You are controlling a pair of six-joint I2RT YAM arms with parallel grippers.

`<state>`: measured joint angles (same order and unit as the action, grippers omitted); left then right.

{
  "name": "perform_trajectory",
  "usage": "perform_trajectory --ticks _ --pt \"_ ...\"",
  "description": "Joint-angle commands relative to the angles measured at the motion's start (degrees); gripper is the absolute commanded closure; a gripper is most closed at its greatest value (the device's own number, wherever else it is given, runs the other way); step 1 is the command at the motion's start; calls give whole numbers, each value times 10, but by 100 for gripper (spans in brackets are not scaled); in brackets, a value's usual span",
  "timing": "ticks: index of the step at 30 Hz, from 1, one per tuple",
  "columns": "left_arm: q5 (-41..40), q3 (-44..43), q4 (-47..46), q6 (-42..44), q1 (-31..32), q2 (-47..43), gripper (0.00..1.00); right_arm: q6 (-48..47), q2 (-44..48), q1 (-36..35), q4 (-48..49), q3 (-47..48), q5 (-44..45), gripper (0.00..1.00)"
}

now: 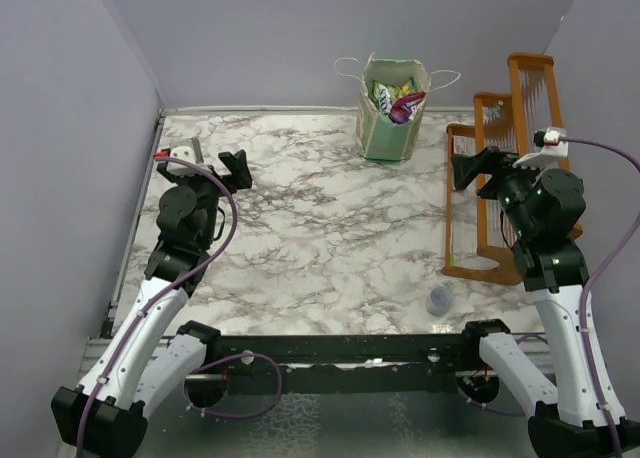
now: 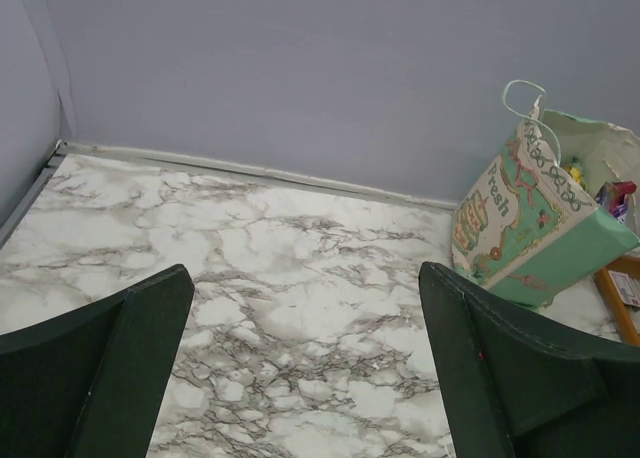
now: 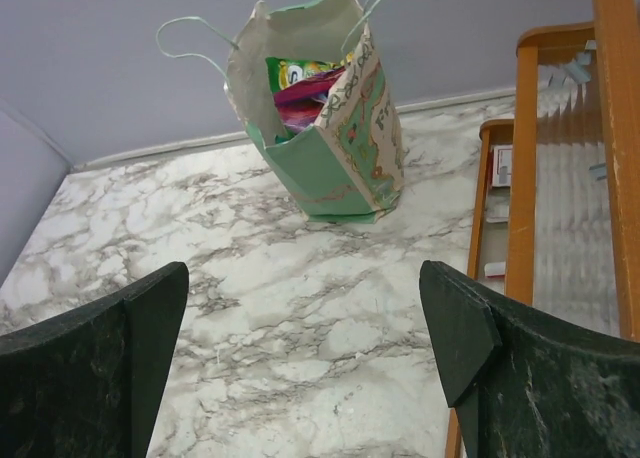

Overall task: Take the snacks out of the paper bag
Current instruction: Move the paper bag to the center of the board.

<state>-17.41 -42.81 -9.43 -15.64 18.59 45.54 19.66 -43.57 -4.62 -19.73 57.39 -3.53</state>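
The mint-green paper bag (image 1: 390,128) stands upright and open at the back of the marble table, just left of the wooden rack. Several bright snacks (image 1: 400,100), green, yellow and purple-pink, stick up inside it. The bag shows at the right in the left wrist view (image 2: 520,228) and at top centre in the right wrist view (image 3: 340,158), with the snacks (image 3: 300,88) inside. My left gripper (image 1: 236,170) is open and empty over the table's left side, far from the bag. My right gripper (image 1: 462,168) is open and empty, right of and nearer than the bag.
A stepped wooden rack (image 1: 510,168) with thin rods stands along the right edge, right beside my right gripper; it also shows in the right wrist view (image 3: 520,178). A small grey round cap (image 1: 439,299) lies near the front right. Walls close the back and sides.
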Motion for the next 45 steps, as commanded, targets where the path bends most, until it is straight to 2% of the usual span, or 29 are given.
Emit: perform_trajectory --ticks 1,5,9,15,17,19,25,32,36,39,42,45 --pt "-1 -4 -39 9 -5 5 1 -8 1 5 -25 25 -15 1" --pt "4 -7 -42 8 -6 10 1 -21 -26 6 -36 46 -66 1" --pt "12 -11 -42 8 -6 15 1 -14 -50 6 -7 52 -124 1" --pt "33 -16 -43 2 -9 25 1 10 -132 4 33 82 -244 1" --pt "42 -18 -43 1 -11 32 1 11 -168 -7 26 102 -256 1" --pt "49 -22 -41 0 -12 41 1 2 -203 -32 10 127 -235 1" --pt "69 -36 -26 -2 -17 58 1 -36 -296 -139 10 180 -97 1" --pt "85 -40 -21 -5 -18 71 1 -176 -463 -172 63 312 -24 0" --pt "89 -42 -18 -6 -19 82 1 -284 -576 -174 146 379 -13 10" --pt "85 -39 -19 -4 -18 87 1 -348 -647 -174 167 447 12 16" --pt "79 -40 -17 0 -19 89 1 -397 -695 -174 218 480 32 25" --pt "69 -38 -17 4 -19 88 1 -447 -733 -174 263 497 15 27"
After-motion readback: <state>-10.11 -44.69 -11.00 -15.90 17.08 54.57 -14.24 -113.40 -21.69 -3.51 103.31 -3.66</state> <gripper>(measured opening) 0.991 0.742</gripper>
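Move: The open paper bag stands about 31 cm ahead of the right hand and 11 cm to its left, its middle some 20 cm below the hand; the snacks lie inside its mouth, at the same spot but only about 14 cm below. The wooden rack is roughly 10 cm ahead of that hand and 8 cm to its right, some 25 cm down. From the left hand the bag is about 27 cm ahead and 30 cm to the right, 20 cm lower. The paper bag's left rim is what the right hand reaches for: it swings left clear of the rack, then drives forward, nearly 30 cm out and 18 cm left in all, sinking about 7 cm. The wrist turns counter-clockwise and rolls its left side down some 35 degrees, and the wide-open fingers start to close astride the rim. The left hand, still open, eases a few centimetres forward, down and right. ##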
